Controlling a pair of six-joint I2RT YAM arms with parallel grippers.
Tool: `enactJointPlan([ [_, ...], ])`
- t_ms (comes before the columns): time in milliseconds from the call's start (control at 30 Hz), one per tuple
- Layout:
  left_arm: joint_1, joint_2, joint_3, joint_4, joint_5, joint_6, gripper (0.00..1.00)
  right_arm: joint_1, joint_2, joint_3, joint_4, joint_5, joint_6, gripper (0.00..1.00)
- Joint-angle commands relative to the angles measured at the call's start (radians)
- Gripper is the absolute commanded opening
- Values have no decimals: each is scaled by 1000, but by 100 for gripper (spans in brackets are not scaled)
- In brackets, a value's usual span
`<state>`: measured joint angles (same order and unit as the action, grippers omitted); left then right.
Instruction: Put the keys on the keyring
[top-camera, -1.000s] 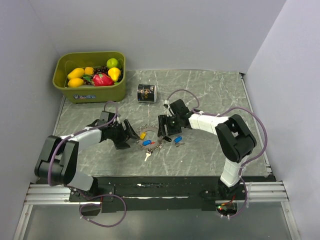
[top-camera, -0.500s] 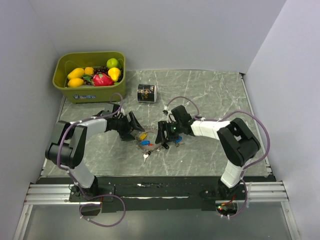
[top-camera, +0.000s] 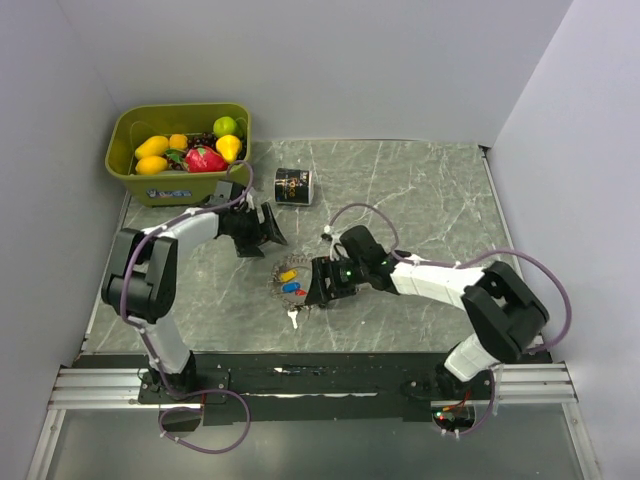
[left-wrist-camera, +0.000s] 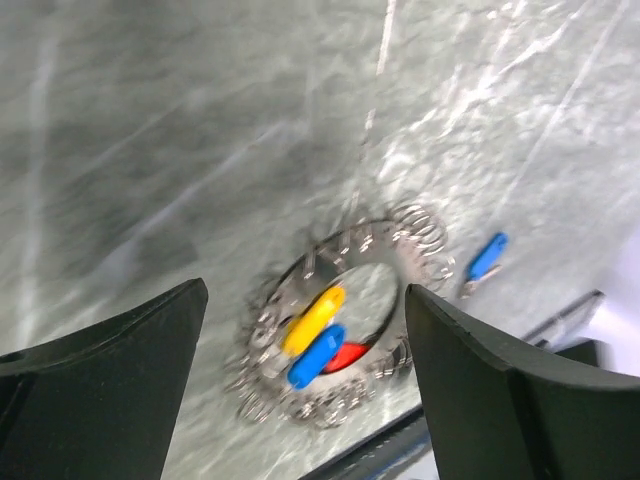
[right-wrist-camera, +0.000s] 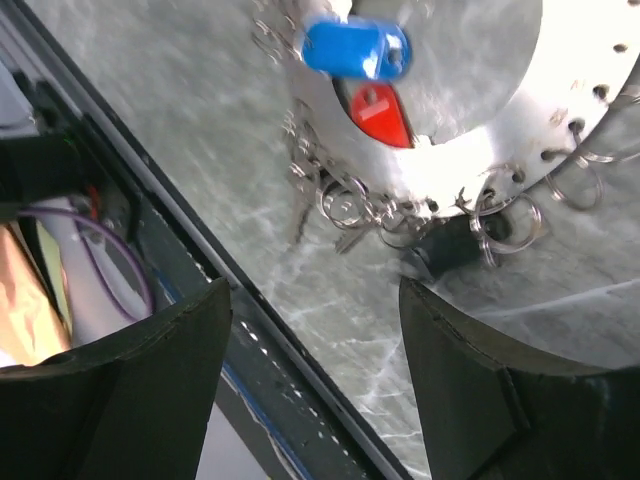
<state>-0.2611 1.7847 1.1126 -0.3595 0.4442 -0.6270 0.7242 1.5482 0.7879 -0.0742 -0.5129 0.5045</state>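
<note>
The keyring (top-camera: 276, 284) lies flat on the marble table, fringed with small silver rings and keys. Three keys with yellow (top-camera: 288, 274), blue (top-camera: 293, 288) and red (top-camera: 302, 281) heads rest inside it. My left gripper (top-camera: 264, 231) hangs open behind and to the left of the ring, apart from it; its wrist view looks down on the keyring (left-wrist-camera: 400, 225). My right gripper (top-camera: 318, 284) is open and low at the ring's right edge, with bare table between its fingertips (right-wrist-camera: 470, 340). A loose blue key (left-wrist-camera: 485, 258) lies beside the ring. One silver key (top-camera: 294, 318) lies in front of it.
A green bin (top-camera: 190, 186) of toy fruit stands at the back left. A small black can (top-camera: 293, 186) sits just behind my left gripper. The table's black front rail (right-wrist-camera: 250, 360) runs close under my right gripper.
My left gripper has drawn back from the ring toward the can, its jaws still wide. My right gripper has slid left and nearer, up to the ring's right edge.
</note>
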Motion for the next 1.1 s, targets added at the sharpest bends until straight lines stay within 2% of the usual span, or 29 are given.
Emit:
enactJointPlan([
  [0,0,-108,-26,-108,-101,53,87,-3,-95,49,-30,128,-12,76],
  [133,0,-210,-160,-69,-70,14,87,-20,-76,109,-88,183,-64,77],
  [267,-1,-286,-324,10,-7,-46,86,-54,8,151,-85,188,-75,77],
  [367,-13,-317,-388,62,17,-86,84,-71,87,188,-85,177,-75,77],
  [633,-93,-246,-384,113,14,-131,78,-118,211,269,-88,183,-89,76],
  [833,-136,-205,-373,155,-2,-175,73,-127,220,268,-65,145,-92,72],
  [933,-141,-194,-355,151,-21,-174,69,-128,207,237,-42,110,-84,60],
  [967,-141,-189,-341,146,-25,-171,67,-126,202,217,-35,96,-81,50],
  [1067,-142,-171,-307,125,-41,-154,64,-126,187,171,-3,79,-64,33],
])
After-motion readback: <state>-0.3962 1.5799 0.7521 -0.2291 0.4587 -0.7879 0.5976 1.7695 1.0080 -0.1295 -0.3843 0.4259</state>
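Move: The keyring lies flat between the two hands, its middle about 8 cm back and 6 cm to the right of the left hand, some 4 cm lower. On it, from that hand, the yellow tag lies 6 cm back and 3 cm right, the blue tag 9 cm back and 4 cm right. From the right hand the keyring's middle is about 7 cm ahead and 5 cm left, 4 cm down; the black tag is 3 cm ahead and 1 cm right, the loose blue key 6 cm ahead and 10 cm right. The keyring's right rim is the right hand's goal: it lifts about 3 cm, arcs some 10 cm forward past the black tag, sinks over the loops there and begins to close. The left hand swings back about 10 cm, drifting left at first, drops low beside the left rim, then slides 5 cm right to bring its half-closing fingers around the rim by the blue tag. ##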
